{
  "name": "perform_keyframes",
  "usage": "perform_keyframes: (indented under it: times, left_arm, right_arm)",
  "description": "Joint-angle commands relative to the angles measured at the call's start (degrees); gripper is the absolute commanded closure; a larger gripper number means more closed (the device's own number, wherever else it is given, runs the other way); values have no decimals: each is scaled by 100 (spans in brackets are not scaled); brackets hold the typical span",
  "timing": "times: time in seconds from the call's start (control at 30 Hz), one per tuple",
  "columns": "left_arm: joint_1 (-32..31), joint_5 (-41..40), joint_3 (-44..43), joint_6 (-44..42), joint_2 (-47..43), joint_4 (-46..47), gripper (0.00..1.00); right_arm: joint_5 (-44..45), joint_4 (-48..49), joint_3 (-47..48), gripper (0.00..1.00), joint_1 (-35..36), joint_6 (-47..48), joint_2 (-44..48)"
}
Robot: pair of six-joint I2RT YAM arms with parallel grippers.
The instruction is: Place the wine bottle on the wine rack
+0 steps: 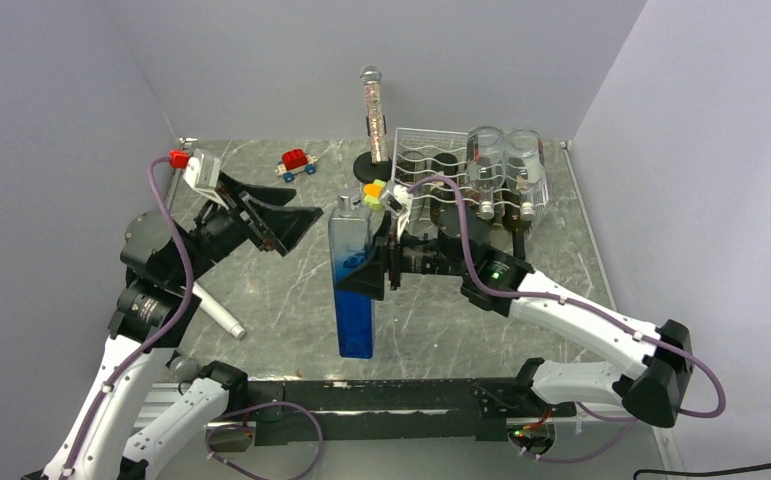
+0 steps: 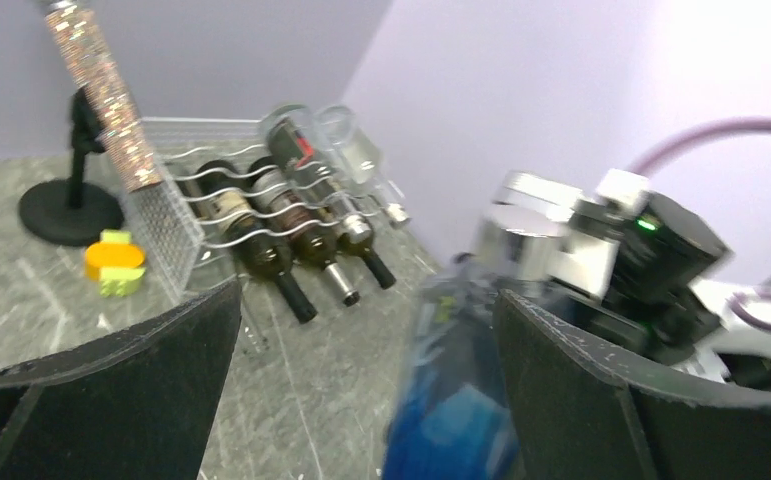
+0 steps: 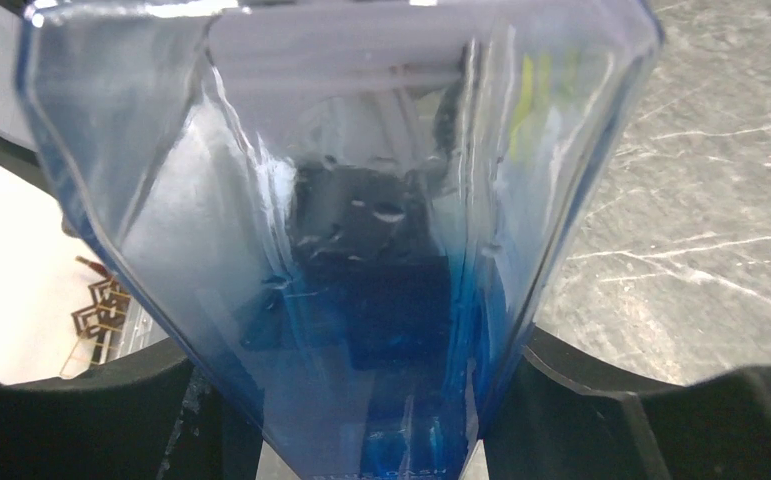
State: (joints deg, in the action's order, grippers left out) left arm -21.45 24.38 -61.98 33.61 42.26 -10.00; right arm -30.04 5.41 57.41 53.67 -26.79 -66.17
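Observation:
The wine bottle (image 1: pixel 353 290) is a tall, square, clear bottle with blue liquid and a silver cap, held upright above the table. My right gripper (image 1: pixel 371 268) is shut on its body from the right; in the right wrist view the bottle (image 3: pixel 361 250) fills the space between the black fingers (image 3: pixel 601 400). My left gripper (image 1: pixel 301 208) hangs open a short way to the bottle's left, touching nothing. Its wrist view shows the blurred bottle (image 2: pixel 481 400) near the right finger. The white wire wine rack (image 1: pixel 431 140) stands at the back right.
The rack (image 2: pixel 176 215) holds several dark bottles (image 2: pixel 261 240) and two clear ones (image 1: pixel 506 160). A glitter tube on a black stand (image 1: pixel 371 110) rises left of it. A yellow-orange block (image 1: pixel 372 190), a red toy car (image 1: pixel 298 162) and a white marker (image 1: pixel 219 312) lie about.

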Motion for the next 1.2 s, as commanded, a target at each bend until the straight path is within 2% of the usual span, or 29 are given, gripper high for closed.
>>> perform_keyframes:
  times: [0.0,0.13,0.23,0.37,0.47,0.53,0.63,0.7,0.93,1.17]
  left_arm:
    - [19,-1138,-245,411,314,-758,1]
    - [18,-1332,-240,535,438,-1010,1]
    - [24,-1163,61,382,256,-755,1]
    - [21,79,379,-62,-51,-113,1]
    - [18,1416,589,-195,-228,321,1]
    - [25,2174,790,191,-300,724,1]
    - [19,3204,1217,1080,-324,2024,1]
    - [18,3235,1454,1362,-332,2488,1]
    - [-125,3207,1894,1272,-437,2857,1]
    - [-806,3040,2104,1112,-142,2844,1]
  right_arm:
    - [387,638,300,100,-6,126,760]
    - [639,384,384,100,-6,279,962]
    - [773,334,419,100,-6,318,1081]
    - [976,292,486,100,-6,299,1162]
    - [1251,383,488,100,-6,268,1217]
    - [1445,444,506,100,-6,283,1251]
    - [1619,525,578,100,-6,317,1264]
    - [1627,713,604,100,-1,270,1275]
    - [1279,1509,757,100,-6,-6,1165]
    - [984,2365,662,100,-6,-388,970]
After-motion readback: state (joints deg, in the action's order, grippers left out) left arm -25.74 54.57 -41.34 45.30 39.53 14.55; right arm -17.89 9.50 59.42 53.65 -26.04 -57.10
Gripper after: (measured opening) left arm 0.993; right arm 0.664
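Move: The blue bottle stands nearly upright in the right gripper, its middle about 2 cm below the pads. From the open left gripper that middle lies some 8 cm to the right, 4 cm back and 12 cm below. From the right gripper, the wine rack is about 45 cm ahead, 27 cm to the right and 20 cm below; the glitter-tube stand is also about 45 cm ahead, straight out, 20 cm below. Keep the right gripper pinched on the blue bottle, draw it about 4 cm to the right, then raise it, some 9 cm up overall, rolling it slightly. Dip the open left gripper forward and down, then swing it back and to the right towards the bottle's lower body, turning it some 35 degrees clockwise and stopping short with the fingers open. ##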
